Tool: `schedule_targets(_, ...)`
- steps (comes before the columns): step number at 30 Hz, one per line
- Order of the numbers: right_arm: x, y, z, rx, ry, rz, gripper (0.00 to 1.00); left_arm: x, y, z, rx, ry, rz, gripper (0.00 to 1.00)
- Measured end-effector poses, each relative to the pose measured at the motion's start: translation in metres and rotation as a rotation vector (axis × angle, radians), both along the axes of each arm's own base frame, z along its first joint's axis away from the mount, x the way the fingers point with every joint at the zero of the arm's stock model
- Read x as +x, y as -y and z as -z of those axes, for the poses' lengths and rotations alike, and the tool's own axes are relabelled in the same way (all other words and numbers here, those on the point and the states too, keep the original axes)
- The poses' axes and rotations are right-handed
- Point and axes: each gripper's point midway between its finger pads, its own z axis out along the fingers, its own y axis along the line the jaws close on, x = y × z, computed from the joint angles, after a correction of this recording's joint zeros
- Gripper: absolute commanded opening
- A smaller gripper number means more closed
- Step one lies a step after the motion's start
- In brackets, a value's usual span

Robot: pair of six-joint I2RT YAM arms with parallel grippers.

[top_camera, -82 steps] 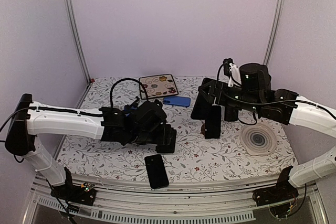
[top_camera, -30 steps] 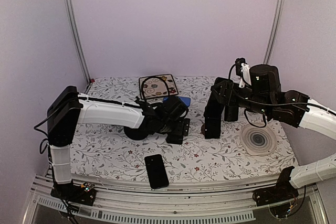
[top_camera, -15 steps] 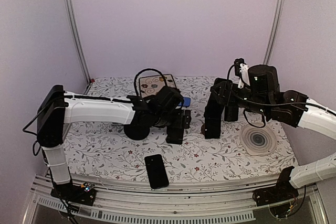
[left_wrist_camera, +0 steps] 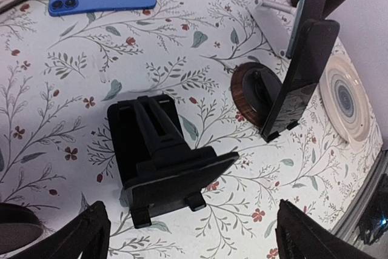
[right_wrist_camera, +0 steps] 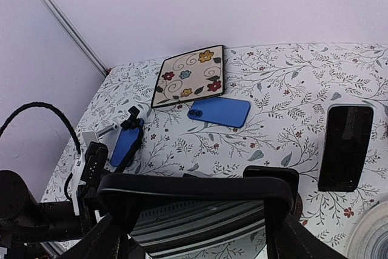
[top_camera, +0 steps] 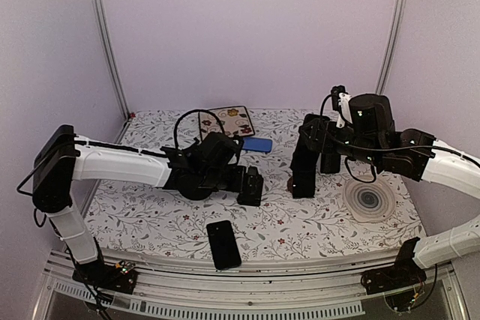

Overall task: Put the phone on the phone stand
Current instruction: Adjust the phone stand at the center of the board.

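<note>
My right gripper (right_wrist_camera: pixel 197 244) is shut on a black phone (right_wrist_camera: pixel 200 210), holding it upright by its side edges. In the top view this phone (top_camera: pixel 304 166) stands on end over a phone stand with a round brown base (top_camera: pixel 292 183). In the left wrist view the phone's (left_wrist_camera: pixel 300 77) lower edge is still up by the top of the stand's black plate, well above that brown base (left_wrist_camera: pixel 248 92); it does not rest in the stand yet. My left gripper (left_wrist_camera: pixel 194 241) is open, with a second, black phone stand (left_wrist_camera: pixel 160 162) on the cloth just beyond its fingertips (left_wrist_camera: pixel 85 235).
A blue phone (top_camera: pixel 253 144) lies face down at mid-table beside a flowered tile (top_camera: pixel 229 120). Another black phone (top_camera: pixel 223 243) lies near the front edge. A white round coaster (top_camera: pixel 369 198) sits at the right. The left arm (top_camera: pixel 120 162) stretches across the left half.
The left arm's forearm and wrist have swung back toward the left, while its open gripper stays by the black stand. The right gripper and its phone have barely moved.
</note>
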Motion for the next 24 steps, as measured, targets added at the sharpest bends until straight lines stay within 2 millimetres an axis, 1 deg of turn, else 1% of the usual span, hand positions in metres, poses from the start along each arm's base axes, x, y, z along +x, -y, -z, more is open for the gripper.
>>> schedule_targets(3,0.000,0.001,0.000,-0.002,0.002,0.005,0.13,-0.011,-0.007,0.009,-0.011,-0.015,0.027,0.92)
schedule_targets(6,0.001,0.001,0.000,-0.003,0.003,0.009,0.13,-0.021,-0.016,0.017,-0.013,-0.024,0.045,0.85)
schedule_targets(7,0.001,0.002,0.000,-0.004,0.004,0.010,0.13,-0.024,-0.018,0.019,-0.014,-0.025,0.051,0.78)
schedule_targets(9,0.001,0.002,0.000,-0.004,0.004,0.011,0.13,-0.028,-0.021,0.021,-0.016,-0.026,0.058,0.68)
schedule_targets(12,0.001,0.002,0.000,-0.005,0.004,0.012,0.13,-0.033,-0.026,0.023,-0.018,-0.023,0.067,0.49)
schedule_targets(15,0.001,0.002,0.000,-0.005,0.004,0.013,0.13,-0.036,-0.029,0.025,-0.020,-0.023,0.071,0.32)
schedule_targets(20,0.001,0.003,0.000,-0.007,0.004,0.015,0.13,-0.038,-0.033,0.030,-0.002,-0.026,0.069,0.00)
schedule_targets(24,0.001,0.003,0.000,-0.008,0.003,0.015,0.12,-0.036,-0.035,0.033,0.019,-0.019,0.066,0.00)
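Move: The phone stand lies about 5 cm ahead of the open left hand, 4 cm to its right and some 6 cm lower. The blue phone is about 17 cm beyond the stand, the black phone on the table roughly 17 cm nearer and 8 cm left of it, and the round-based stand some 14 cm to its right and 2 cm farther out. From the right hand, the phone stand is about 13 cm left, 5 cm ahead and 25 cm below. Back, leftward and down in roughly equal parts, about 6 cm in all, the left hand draws away from the phone stand, quickly at first and then easing off. On the way its wide-open fingers close fully on nothing, ending shut just short of the stand's near edge, the wrist hardly turning. The right hand stays put and keeps its grip on the upright phone. ##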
